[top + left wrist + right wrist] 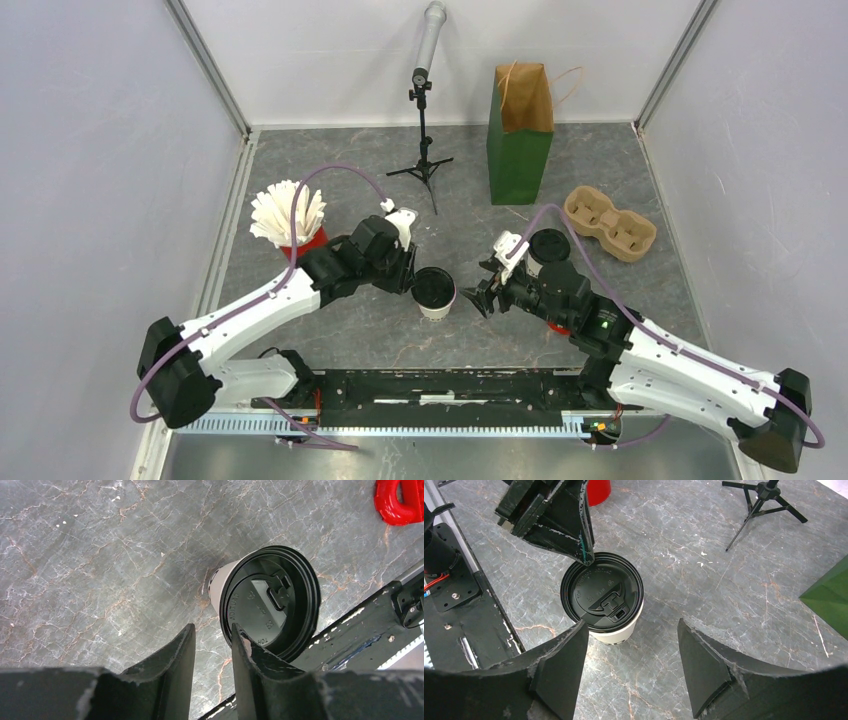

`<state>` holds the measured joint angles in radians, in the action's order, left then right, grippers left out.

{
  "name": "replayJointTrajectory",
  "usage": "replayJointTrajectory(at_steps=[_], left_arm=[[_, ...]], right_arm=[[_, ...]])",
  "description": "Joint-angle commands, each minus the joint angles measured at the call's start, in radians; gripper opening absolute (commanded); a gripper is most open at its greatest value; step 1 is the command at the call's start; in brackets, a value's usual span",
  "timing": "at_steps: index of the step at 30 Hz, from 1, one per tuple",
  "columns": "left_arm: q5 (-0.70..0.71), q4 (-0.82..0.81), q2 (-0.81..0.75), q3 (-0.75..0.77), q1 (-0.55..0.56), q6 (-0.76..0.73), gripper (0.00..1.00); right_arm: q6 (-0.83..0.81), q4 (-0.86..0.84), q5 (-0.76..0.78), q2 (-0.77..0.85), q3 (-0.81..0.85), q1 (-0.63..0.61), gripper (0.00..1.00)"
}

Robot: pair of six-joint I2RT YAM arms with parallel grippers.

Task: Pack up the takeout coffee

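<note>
The takeout coffee, a cream paper cup with a black lid, stands upright on the marble table between my two arms. My left gripper sits at its left; in the left wrist view the fingers keep a narrow gap showing table, with the lid's rim reaching in at the right finger. The right wrist view shows a left fingertip at the far rim of the lid. My right gripper stands wide open just short of the cup, holding nothing. The green paper bag stands open at the back.
A brown cardboard cup carrier lies right of the bag. A red cup of white sticks stands at the left, a small tripod at the back. A second black round lid shows behind my right wrist. A black rail lines the near edge.
</note>
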<state>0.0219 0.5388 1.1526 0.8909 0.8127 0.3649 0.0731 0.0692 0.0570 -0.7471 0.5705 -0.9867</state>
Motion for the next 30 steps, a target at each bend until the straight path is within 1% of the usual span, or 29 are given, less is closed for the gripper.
replayJointTrajectory(at_steps=[1,3,6,8,14,16,20,21,26,29,30], left_arm=[[-0.017,-0.032,0.019,0.049,-0.006,-0.052,0.36],[-0.017,-0.033,0.023,0.055,-0.005,-0.053,0.28],[-0.047,-0.032,0.015,0.070,-0.004,-0.047,0.10],[-0.059,-0.030,0.003,0.083,-0.004,-0.039,0.03],[-0.079,-0.028,-0.024,0.108,-0.005,-0.020,0.02],[-0.073,-0.029,-0.038,0.111,-0.006,-0.004,0.02],[-0.091,-0.064,-0.093,0.097,-0.027,0.058,0.02],[-0.114,-0.087,-0.113,0.089,-0.040,0.079,0.02],[-0.337,-0.254,-0.217,0.019,-0.152,0.254,0.02],[-0.461,-0.371,-0.247,-0.020,-0.186,0.370,0.02],[-0.497,-0.419,-0.249,-0.033,-0.188,0.404,0.02]], right_arm=[[-0.019,-0.037,0.020,0.028,-0.009,-0.003,0.73],[-0.021,-0.034,0.024,0.037,-0.011,-0.003,0.73],[-0.027,-0.036,0.029,0.051,-0.017,-0.003,0.74],[-0.031,-0.036,0.033,0.058,-0.020,-0.003,0.74],[-0.051,-0.083,0.027,0.076,-0.045,-0.003,0.75],[-0.064,-0.131,0.008,0.094,-0.065,-0.003,0.77],[-0.180,-0.284,-0.035,0.168,-0.121,-0.003,0.86],[-0.219,-0.345,-0.053,0.195,-0.148,-0.003,0.89],[-0.421,-0.698,-0.189,0.328,-0.334,-0.003,0.97],[-0.485,-0.877,-0.251,0.349,-0.394,-0.003,0.98],[-0.513,-0.911,-0.278,0.340,-0.400,-0.003,0.98]])
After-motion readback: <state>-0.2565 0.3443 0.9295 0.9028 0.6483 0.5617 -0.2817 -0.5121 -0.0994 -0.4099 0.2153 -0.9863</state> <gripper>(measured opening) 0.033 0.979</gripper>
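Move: The black lid on the near paper cup is level with the left hand's point and roughly 5 cm to its right, with the near rim already between the open fingers. The second lidded cup stands about 10 cm ahead and 30 cm right, the red stick holder some 13 cm ahead and 22 cm left. From the right hand the same lid is around 3 cm ahead, 9 cm left and 7 cm below. The left fingers close from half open and pinch the lid's left rim, ease a little to the right, then pull the lid up about 12 cm, slowly at first and quicker at the end, the wrist swinging the fingertips up towards the right by some 30 degrees. Late on, the right hand rises 6 cm and draws back 3 cm, tipping its fingers upward and opening fully. ##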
